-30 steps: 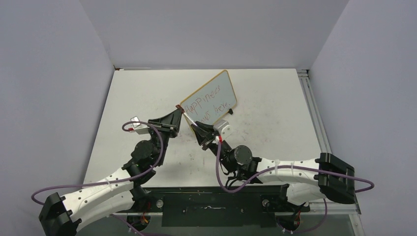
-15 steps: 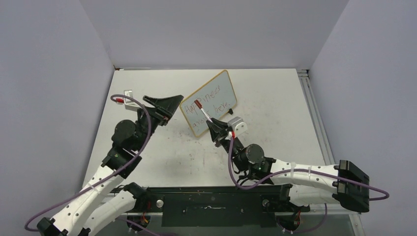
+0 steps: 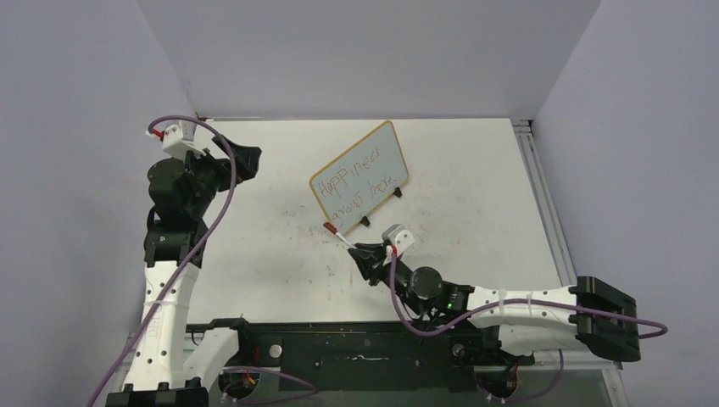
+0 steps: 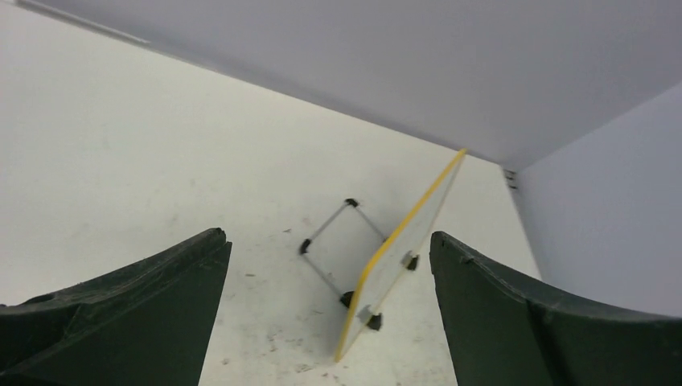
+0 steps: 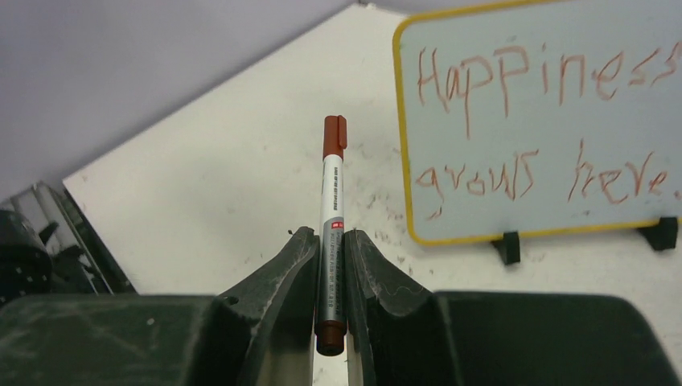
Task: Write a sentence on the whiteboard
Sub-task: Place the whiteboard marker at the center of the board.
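Note:
The whiteboard stands tilted on its black feet at the table's middle back, with the red sentence "Happiness grows here" in two lines. In the right wrist view the whiteboard and sentence fill the upper right. My right gripper sits just in front of the board, shut on a capped red-and-white marker that points toward the board's lower left corner without touching it. My left gripper is raised at the far left, open and empty. Between its fingers the left wrist view shows the whiteboard edge-on with its wire stand.
Faint red-grey scuff marks dot the white tabletop in front of the board. A metal rail runs along the table's right edge. Grey walls close in the back and both sides.
My left gripper opened, and the left arm swung up and away from the board's left corner to the far left. My right arm drew the marker back from the board toward the near side.

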You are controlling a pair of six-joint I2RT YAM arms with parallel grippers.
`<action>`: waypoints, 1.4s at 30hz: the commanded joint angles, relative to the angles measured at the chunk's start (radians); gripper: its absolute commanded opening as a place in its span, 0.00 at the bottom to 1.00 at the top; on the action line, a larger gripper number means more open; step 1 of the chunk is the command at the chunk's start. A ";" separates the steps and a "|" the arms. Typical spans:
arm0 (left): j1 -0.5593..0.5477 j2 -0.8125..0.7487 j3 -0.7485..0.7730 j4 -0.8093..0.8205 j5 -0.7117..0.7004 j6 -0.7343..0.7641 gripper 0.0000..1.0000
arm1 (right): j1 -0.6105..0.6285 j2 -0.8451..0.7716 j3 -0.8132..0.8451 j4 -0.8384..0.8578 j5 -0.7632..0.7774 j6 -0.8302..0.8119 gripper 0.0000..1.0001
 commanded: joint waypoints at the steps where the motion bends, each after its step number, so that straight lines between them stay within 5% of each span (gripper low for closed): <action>1: 0.020 -0.059 -0.129 0.023 -0.160 0.238 0.93 | 0.010 0.115 -0.019 0.032 -0.028 0.114 0.06; 5: 0.020 -0.129 -0.335 0.142 -0.253 0.272 0.94 | 0.008 0.290 0.011 0.079 -0.055 0.142 0.06; 12: -0.051 -0.144 -0.323 0.096 -0.323 0.368 0.93 | -0.022 0.549 0.085 0.140 -0.108 0.196 0.05; 21: -0.072 -0.157 -0.329 0.093 -0.317 0.378 0.93 | -0.081 0.683 0.157 0.112 -0.126 0.234 0.13; 30: -0.081 -0.162 -0.330 0.086 -0.313 0.383 0.94 | -0.077 0.643 0.141 0.099 -0.087 0.199 0.54; 42: -0.088 -0.174 -0.340 0.100 -0.328 0.395 0.96 | -0.167 0.270 0.102 -0.184 0.024 0.127 0.79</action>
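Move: Below the right hand, which already grips the marker by its tail half, the bare patch of table for it lies about 20 cm down, 4 cm ahead and 7 cm to the left. The whiteboard's middle is some 28 cm straight ahead and 12 cm lower; its near stand foot sits about 18 cm ahead, 1 cm right and 20 cm down. From the empty left hand, that patch is roughly 12 cm back, 17 cm right and 34 cm below. Sinking about 19 cm and drifting left and slightly forward, the right hand tips its fingers down and lowers the held marker to the bare table before the whiteboard's near corner. There the fingers open, let go of the marker, and the hand backs up some 6 cm, easing right. The empty, open left hand drops about 12 cm, moves a little left and rolls its left side up. ##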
